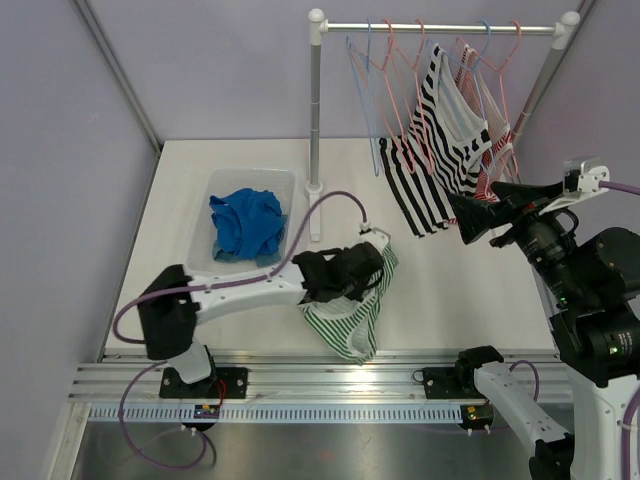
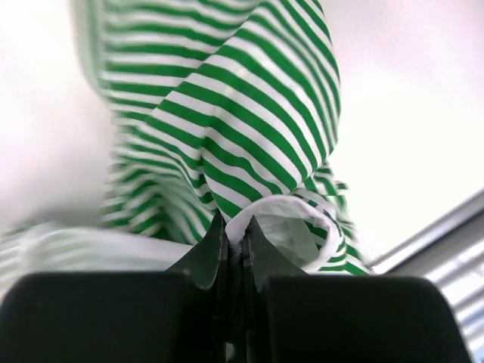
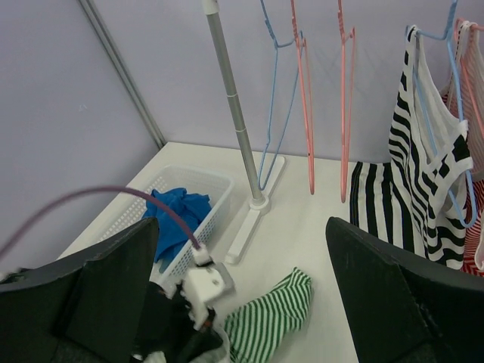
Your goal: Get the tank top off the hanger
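A green-and-white striped tank top (image 1: pixel 350 325) hangs crumpled from my left gripper above the table near the front edge, off any hanger. My left gripper (image 1: pixel 345 275) is lifting it, shut on its white edge band. In the left wrist view the band (image 2: pixel 261 210) is pinched between the closed fingers of the left gripper (image 2: pixel 236 227), and the striped cloth (image 2: pixel 227 113) rises above them. A black-and-white striped tank top (image 1: pixel 435 150) hangs on a hanger on the rack. My right gripper (image 1: pixel 480 210) hovers open just beside its lower hem, holding nothing. The right wrist view shows this top (image 3: pixel 412 189) to the right of the right gripper (image 3: pixel 242 223).
A clothes rack (image 1: pixel 315 110) stands at the back with several empty pink and blue hangers (image 1: pixel 390 90). A red-striped garment (image 1: pixel 495 160) hangs behind the black one. A white basket (image 1: pixel 225 185) at the left holds blue cloth (image 1: pixel 245 225). A metal rail (image 1: pixel 320 375) runs along the front.
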`<state>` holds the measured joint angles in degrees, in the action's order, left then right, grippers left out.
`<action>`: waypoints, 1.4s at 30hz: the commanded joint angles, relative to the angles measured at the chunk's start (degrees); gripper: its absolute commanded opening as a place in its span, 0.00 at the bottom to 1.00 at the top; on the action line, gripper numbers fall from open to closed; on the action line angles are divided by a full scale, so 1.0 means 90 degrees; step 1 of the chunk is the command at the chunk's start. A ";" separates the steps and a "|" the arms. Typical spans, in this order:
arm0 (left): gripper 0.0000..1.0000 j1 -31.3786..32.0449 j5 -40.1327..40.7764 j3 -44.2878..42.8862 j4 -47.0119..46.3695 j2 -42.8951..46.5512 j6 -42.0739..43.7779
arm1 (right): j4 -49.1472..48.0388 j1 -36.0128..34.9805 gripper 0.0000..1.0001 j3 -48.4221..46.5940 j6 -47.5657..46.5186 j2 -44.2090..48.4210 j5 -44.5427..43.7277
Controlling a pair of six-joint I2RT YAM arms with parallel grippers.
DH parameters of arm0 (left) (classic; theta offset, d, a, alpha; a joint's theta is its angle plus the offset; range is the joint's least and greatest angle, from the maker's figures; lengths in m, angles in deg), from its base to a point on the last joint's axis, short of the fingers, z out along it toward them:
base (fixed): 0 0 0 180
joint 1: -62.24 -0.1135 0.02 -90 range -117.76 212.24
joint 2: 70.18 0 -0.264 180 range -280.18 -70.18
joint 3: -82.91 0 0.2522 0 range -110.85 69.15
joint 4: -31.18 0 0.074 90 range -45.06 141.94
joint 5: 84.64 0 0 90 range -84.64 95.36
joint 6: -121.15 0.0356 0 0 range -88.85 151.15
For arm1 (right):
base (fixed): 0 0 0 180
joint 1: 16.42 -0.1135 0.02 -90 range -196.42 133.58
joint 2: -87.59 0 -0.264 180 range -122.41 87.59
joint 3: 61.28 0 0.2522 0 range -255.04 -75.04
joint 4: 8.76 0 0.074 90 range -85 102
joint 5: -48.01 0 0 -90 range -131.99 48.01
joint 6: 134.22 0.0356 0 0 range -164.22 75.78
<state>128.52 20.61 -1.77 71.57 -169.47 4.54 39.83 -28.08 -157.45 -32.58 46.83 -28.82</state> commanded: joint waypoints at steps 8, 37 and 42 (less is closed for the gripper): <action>0.00 -0.1103 0.2515 -0.2217 0.2157 0.2320 0.0310 | -0.0364 0.0016 0.99 0.0143 0.0113 -0.0013 0.0089; 0.00 -0.6290 -0.0698 -0.4288 0.3623 -0.0402 0.1286 | -0.0627 0.0007 1.00 0.0397 0.0045 0.0163 0.0226; 0.00 -0.6125 -0.1196 -0.4026 0.3204 -0.1300 0.1404 | -0.0774 0.0007 1.00 0.0543 0.0103 0.0104 0.0246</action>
<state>71.78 12.37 -38.11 102.68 -179.06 15.27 36.13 -28.08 -153.17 -31.97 48.17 -27.80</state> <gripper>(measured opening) 0.044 0.993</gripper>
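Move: The left hand already has the green striped tank top pinched close above the table. The white basket it is taken to has its middle roughly 18 cm ahead, 29 cm to the left and 4 cm lower, with the blue tank top lying at about that same place inside. The foot of the rack's left post stands some 19 cm ahead and 12 cm left, about 7 cm lower. From the idle right hand the basket is about 18 cm ahead, 47 cm left and 43 cm below. Swinging up, left and forward in a quick arc, the left hand keeps its shut grip on the green striped tank top and hoists it some 27 cm off the table. It carries the top about 30 cm left and 25 cm forward to over the basket, turning roughly 40 degrees counter-clockwise, then sinks about 17 cm with the fingers still closed, lowering the cloth in. ##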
